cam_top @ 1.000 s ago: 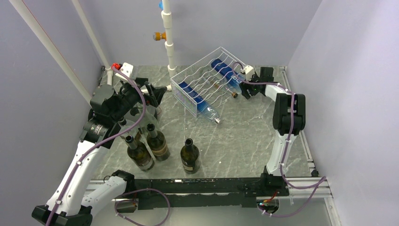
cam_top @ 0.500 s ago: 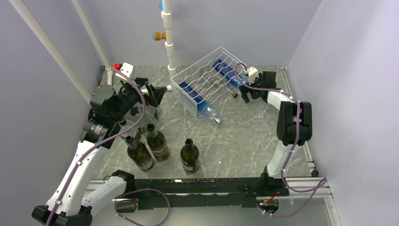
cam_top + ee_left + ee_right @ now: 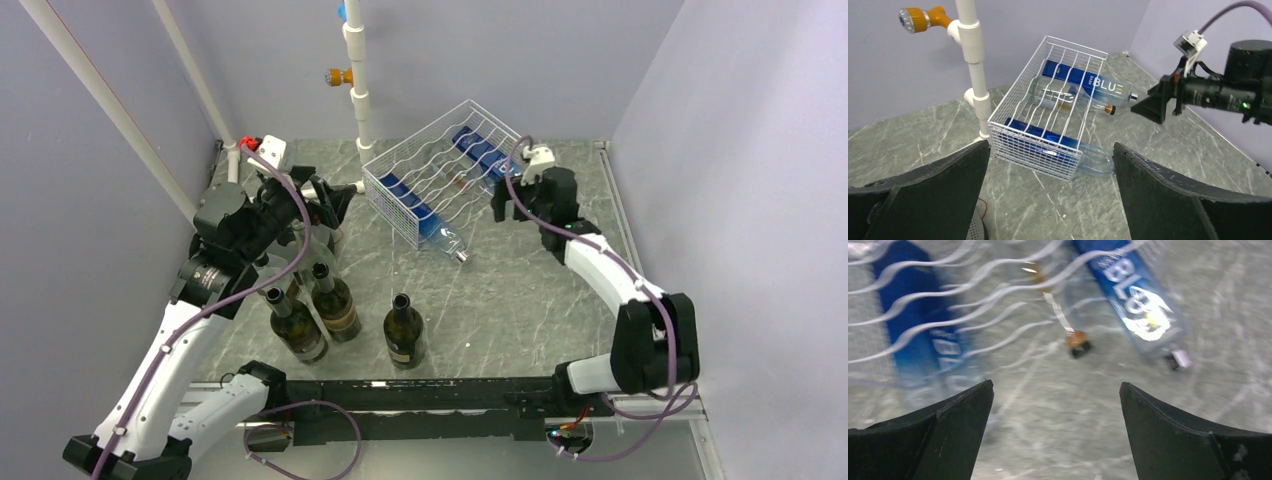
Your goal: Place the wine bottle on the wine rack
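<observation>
The white wire wine rack (image 3: pixel 440 168) lies skewed at the back of the table. In its cradles rest a blue-labelled wine bottle (image 3: pixel 480 155), a clear one with a copper cap (image 3: pixel 472 185) and another blue one (image 3: pixel 425 222) poking out at the front. My right gripper (image 3: pixel 503 203) hangs open just right of the rack, off the bottle necks. In the right wrist view the blue label (image 3: pixel 1133 295) and copper cap (image 3: pixel 1075 337) lie beyond the empty right gripper (image 3: pixel 1056 384). My left gripper (image 3: pixel 330 200) is open to the rack's left, and the left wrist view (image 3: pixel 1050 145) looks at the wine rack (image 3: pixel 1033 150).
Three dark wine bottles stand near the front left (image 3: pixel 297 325) (image 3: pixel 334 303) (image 3: pixel 404 331), close under my left arm. A white pipe post (image 3: pixel 362 110) with an orange fitting rises behind the rack's left corner. Walls close in on both sides.
My right gripper has opened wide and drawn a little away from the bottle necks, while its elbow swung down toward the near edge. The left arm has barely moved.
</observation>
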`<action>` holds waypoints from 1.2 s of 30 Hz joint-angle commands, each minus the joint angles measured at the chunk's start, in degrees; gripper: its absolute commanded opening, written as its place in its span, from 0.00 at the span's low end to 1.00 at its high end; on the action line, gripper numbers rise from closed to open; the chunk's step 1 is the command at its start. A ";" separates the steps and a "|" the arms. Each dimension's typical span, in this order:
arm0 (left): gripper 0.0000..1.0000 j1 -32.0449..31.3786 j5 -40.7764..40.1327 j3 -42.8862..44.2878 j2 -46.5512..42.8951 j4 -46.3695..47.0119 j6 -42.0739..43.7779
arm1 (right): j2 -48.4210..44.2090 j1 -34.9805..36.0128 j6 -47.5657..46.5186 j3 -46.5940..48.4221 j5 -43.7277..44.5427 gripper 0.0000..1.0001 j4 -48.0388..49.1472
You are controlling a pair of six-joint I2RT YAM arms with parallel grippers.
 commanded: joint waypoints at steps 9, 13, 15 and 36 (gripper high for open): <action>0.99 -1.53 -9.36 -1.75 -5.65 3.45 4.47 | -5.31 22.86 11.69 16.99 12.83 1.00 -25.02; 1.00 -1.70 -10.83 -3.32 -6.56 4.87 5.55 | -11.10 29.85 10.17 17.54 14.55 1.00 -27.73; 0.99 -1.71 -10.90 -3.64 -6.77 5.06 6.09 | -12.86 30.19 11.50 18.96 10.37 1.00 -30.96; 0.98 -2.50 -14.95 -5.63 -6.76 6.59 11.04 | -27.85 49.63 15.84 8.36 3.02 0.94 -20.24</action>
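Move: The dark green bottle standing alone near the front edge lies about 29 cm back and 27 cm left of the right hand, its middle some 2 cm lower. The labelled green bottle stands roughly 15 cm left of it and 4 cm farther out. The blue bottle just racked lies 18 cm ahead of the right hand, 2 cm left and 13 cm below. From the left hand, the lone bottle is about 16 cm back, 11 cm right and 24 cm down. Swing the empty right gripper away from the racked blue bottle, first mainly left, then back and left, rising about 17 cm throughout, towards the lone green bottle: some 25 cm back and 20 cm left in all. Turn it about 45 degrees counter-clockwise, raising its left side, fingers kept open. Ease the open left gripper about 4 cm left, turning slightly counter-clockwise. ##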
